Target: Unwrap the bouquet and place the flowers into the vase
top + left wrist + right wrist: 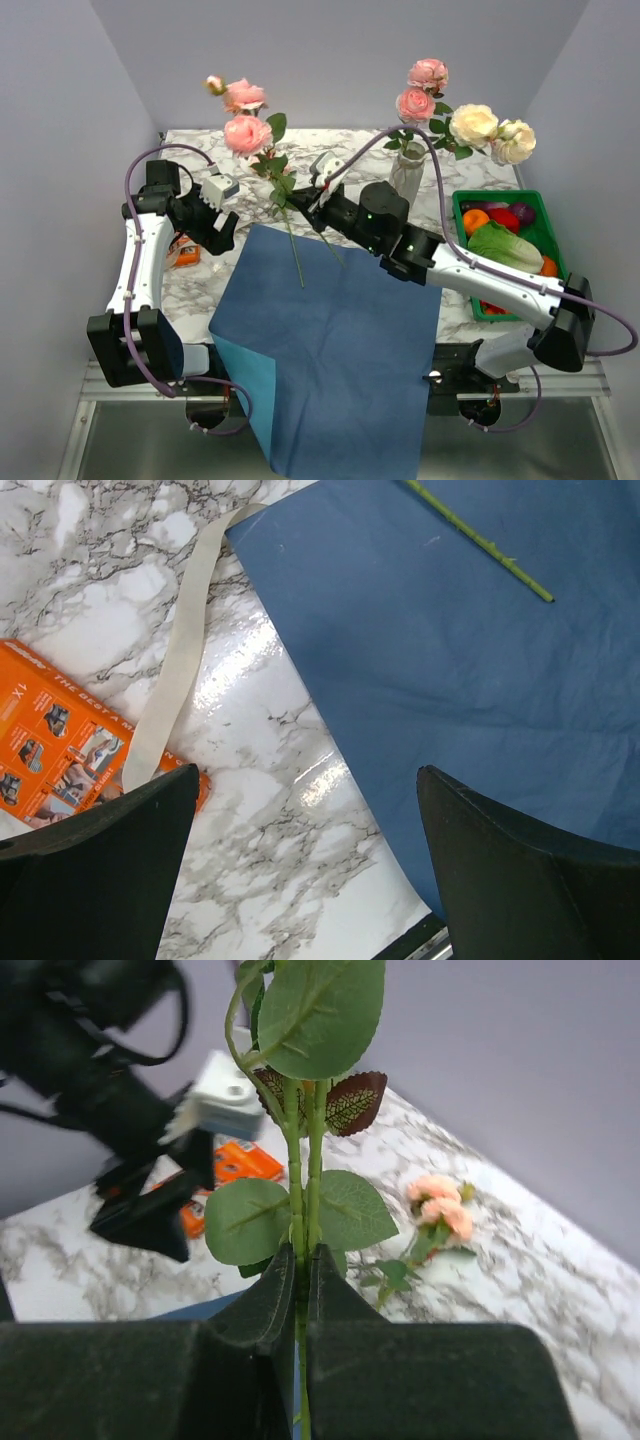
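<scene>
The bouquet's blue paper (330, 340) lies spread flat over the table's front edge. My right gripper (306, 206) is shut on two green stems (302, 1180) of pink roses (246, 132). Their blooms stand up and to the left, and the stem ends (297, 262) hang over the paper. The vase (407, 172) stands at the back right with pink and cream roses (472, 125) in it. My left gripper (226, 228) hovers open over the marble by the paper's left edge (300, 680), nothing between its fingers (100, 870). Another peach rose (440, 1208) lies on the table.
A beige ribbon (175, 670) and an orange packet (55, 740) lie on the marble left of the paper. A green crate (545, 215) of toy produce sits at the right edge. Grey walls close in the back and sides.
</scene>
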You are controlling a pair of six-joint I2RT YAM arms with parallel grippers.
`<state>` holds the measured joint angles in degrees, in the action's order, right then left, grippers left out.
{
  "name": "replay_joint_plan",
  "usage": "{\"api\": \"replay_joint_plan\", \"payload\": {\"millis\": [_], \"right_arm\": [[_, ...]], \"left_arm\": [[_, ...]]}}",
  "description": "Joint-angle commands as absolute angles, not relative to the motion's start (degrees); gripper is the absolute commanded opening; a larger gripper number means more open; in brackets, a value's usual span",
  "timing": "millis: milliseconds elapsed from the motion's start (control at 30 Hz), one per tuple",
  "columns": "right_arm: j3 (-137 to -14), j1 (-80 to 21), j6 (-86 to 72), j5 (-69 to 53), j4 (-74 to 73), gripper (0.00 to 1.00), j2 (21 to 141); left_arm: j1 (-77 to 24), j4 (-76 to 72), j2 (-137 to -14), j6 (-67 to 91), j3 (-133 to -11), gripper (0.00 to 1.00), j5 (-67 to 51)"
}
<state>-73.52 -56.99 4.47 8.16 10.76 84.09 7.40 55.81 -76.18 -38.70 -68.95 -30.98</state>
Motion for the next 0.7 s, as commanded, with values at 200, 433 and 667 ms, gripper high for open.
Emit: {"api": "replay_joint_plan", "payload": {"millis": [200, 433, 667], "right_arm": [[-78.5, -59.2, 17.6, -3.5, 13.7, 0.01, 72.3], [-70.5, -58.6, 32.7, 14.0, 33.7, 0.01, 63.5], [-64.6, -44.5, 29.2, 17.8, 49.7, 0.01, 64.7]], "left_arm": [[7.8, 56.3, -75.5, -37.6, -71.6, 0.99, -33.1], [7.7, 56.0, -75.8, -37.3, -71.9, 0.99, -33.6], [7.7, 56.0, -76.7, -37.1, -72.2, 0.99, -33.9]]}}
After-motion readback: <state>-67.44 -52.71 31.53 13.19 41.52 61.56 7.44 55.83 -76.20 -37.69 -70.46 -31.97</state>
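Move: The right hand, already gripping the pink roses' stems high above the table, has the vase about 24 cm to its right and 8 cm farther out, the vase's middle some 22 cm below. The peach flower still lies some 9 cm ahead of this hand, 33 cm down; the blue wrapping paper is centred about 19 cm back, 10 cm right and 34 cm down. From the left hand, the vase stands roughly 35 cm right, 8 cm ahead and 4 cm below. Still pinching the pink roses' stems, the right hand climbs about 23 cm and swings some 18 cm to the right, drawing back a little before easing forward again. It closes sideways on the vase while rising well above the mouth. The wrist tips the fingers upward by about 45 degrees and turns them somewhat clockwise; the grip stays shut. ##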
